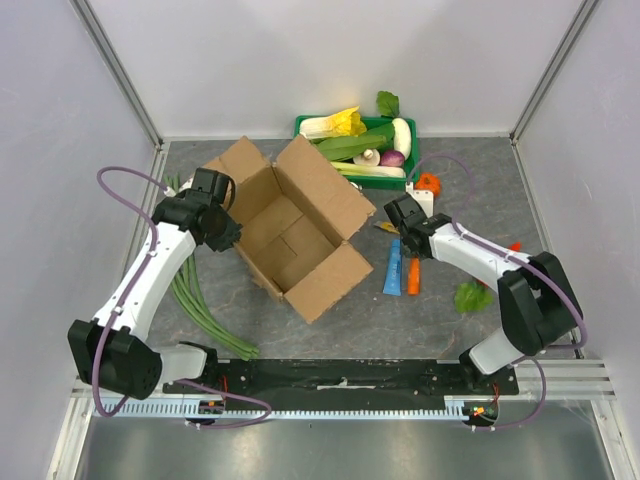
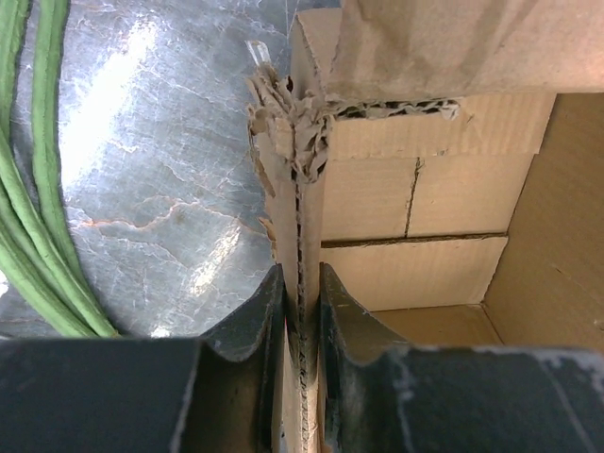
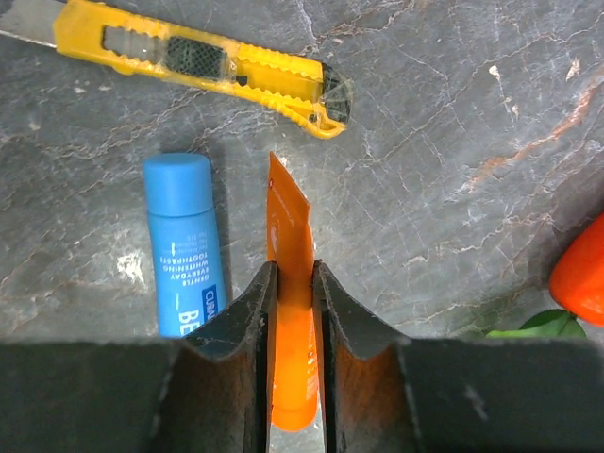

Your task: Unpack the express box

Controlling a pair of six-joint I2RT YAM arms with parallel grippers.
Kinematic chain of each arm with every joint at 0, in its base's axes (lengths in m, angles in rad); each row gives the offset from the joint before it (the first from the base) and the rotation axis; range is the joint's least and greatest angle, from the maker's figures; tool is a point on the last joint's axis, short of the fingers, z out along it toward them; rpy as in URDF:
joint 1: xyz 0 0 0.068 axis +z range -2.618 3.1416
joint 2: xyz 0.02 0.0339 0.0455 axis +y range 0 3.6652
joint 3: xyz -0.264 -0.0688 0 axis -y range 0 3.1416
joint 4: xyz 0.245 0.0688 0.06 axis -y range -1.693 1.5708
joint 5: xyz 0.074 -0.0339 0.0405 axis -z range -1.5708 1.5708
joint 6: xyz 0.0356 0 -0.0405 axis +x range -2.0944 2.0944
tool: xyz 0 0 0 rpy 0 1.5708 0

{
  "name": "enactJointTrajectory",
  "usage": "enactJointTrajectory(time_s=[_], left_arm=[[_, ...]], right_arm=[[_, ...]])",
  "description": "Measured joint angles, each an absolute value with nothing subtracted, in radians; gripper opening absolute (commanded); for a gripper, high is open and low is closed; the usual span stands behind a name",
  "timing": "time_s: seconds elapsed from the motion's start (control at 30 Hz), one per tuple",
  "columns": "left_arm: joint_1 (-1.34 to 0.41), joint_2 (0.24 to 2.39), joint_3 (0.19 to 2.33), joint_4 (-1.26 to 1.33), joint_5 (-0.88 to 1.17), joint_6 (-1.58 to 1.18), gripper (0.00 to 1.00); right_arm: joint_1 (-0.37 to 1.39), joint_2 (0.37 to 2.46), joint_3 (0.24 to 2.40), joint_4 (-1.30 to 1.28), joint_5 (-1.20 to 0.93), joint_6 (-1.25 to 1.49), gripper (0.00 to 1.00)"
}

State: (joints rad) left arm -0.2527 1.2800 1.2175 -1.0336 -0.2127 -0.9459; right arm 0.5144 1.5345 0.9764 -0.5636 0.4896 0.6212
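The express box, a brown cardboard carton, stands open in the middle of the table with its flaps spread, and what shows of its inside is bare. My left gripper is shut on the box's left wall, one finger outside and one inside. To the right of the box my right gripper is shut on an orange tube, pinched between the fingers. A blue toothpaste tube lies on the table just beside it.
A green tray of vegetables stands behind the box. Long green stalks lie left of the box. A yellow utility knife lies ahead of the right gripper. A green leaf and an orange-red item lie at the right.
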Motion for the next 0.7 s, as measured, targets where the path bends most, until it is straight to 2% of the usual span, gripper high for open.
enactJointTrajectory(time_s=[0.13, 0.27, 0.3, 0.43, 0.63, 0.67, 0.7], left_arm=[[-0.253, 1.260, 1.204, -1.012, -0.192, -0.944, 0.41], [-0.253, 1.248, 1.202, -0.986, -0.173, -0.941, 0.51], [-0.252, 1.246, 1.202, -0.984, -0.171, -0.941, 0.56], [-0.252, 1.244, 1.201, -0.976, -0.162, -0.934, 0.65], [-0.252, 1.224, 1.201, -0.962, -0.126, -0.907, 0.77], [-0.252, 1.213, 1.201, -0.959, -0.123, -0.902, 0.95], [-0.252, 1.201, 1.201, -0.958, -0.119, -0.897, 0.96]], right_arm=[[0.503, 1.572, 0.977, -0.554, 0.486, 0.638, 0.49], [0.502, 1.586, 0.989, -0.562, 0.487, 0.649, 0.58], [0.502, 1.586, 0.994, -0.564, 0.488, 0.653, 0.60], [0.502, 1.573, 1.021, -0.578, 0.495, 0.663, 0.71], [0.502, 1.434, 1.050, -0.627, 0.495, 0.675, 0.87], [0.502, 1.402, 1.056, -0.634, 0.496, 0.676, 0.90], [0.502, 1.370, 1.064, -0.645, 0.498, 0.676, 0.96]])
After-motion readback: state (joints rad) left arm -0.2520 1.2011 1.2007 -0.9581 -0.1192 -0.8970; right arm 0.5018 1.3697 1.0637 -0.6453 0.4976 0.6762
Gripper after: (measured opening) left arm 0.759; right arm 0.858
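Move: Just under the right fingers, its middle about 1 cm lower, is the orange tube they hold. The blue tube lies some 4 cm left of that hand, about 1 cm back and 2 cm lower; the yellow knife about 7 cm ahead and 5 cm left. The left fingers pinch the top of the box's left flap, its middle roughly 5 cm back, 4 cm right and 4 cm down; green onions lie about 10 cm left, 5 cm back. Setting the orange tube down beside the blue one, the right hand sinks about another centimetre while its fingers spread wide and let go, then climbs quickly some 8 cm clear, its wrist tipping up about 10 degrees. Meanwhile the left fingers open off the box's left flap, and that hand eases up about 2 cm and slightly right, over the box's edge. ##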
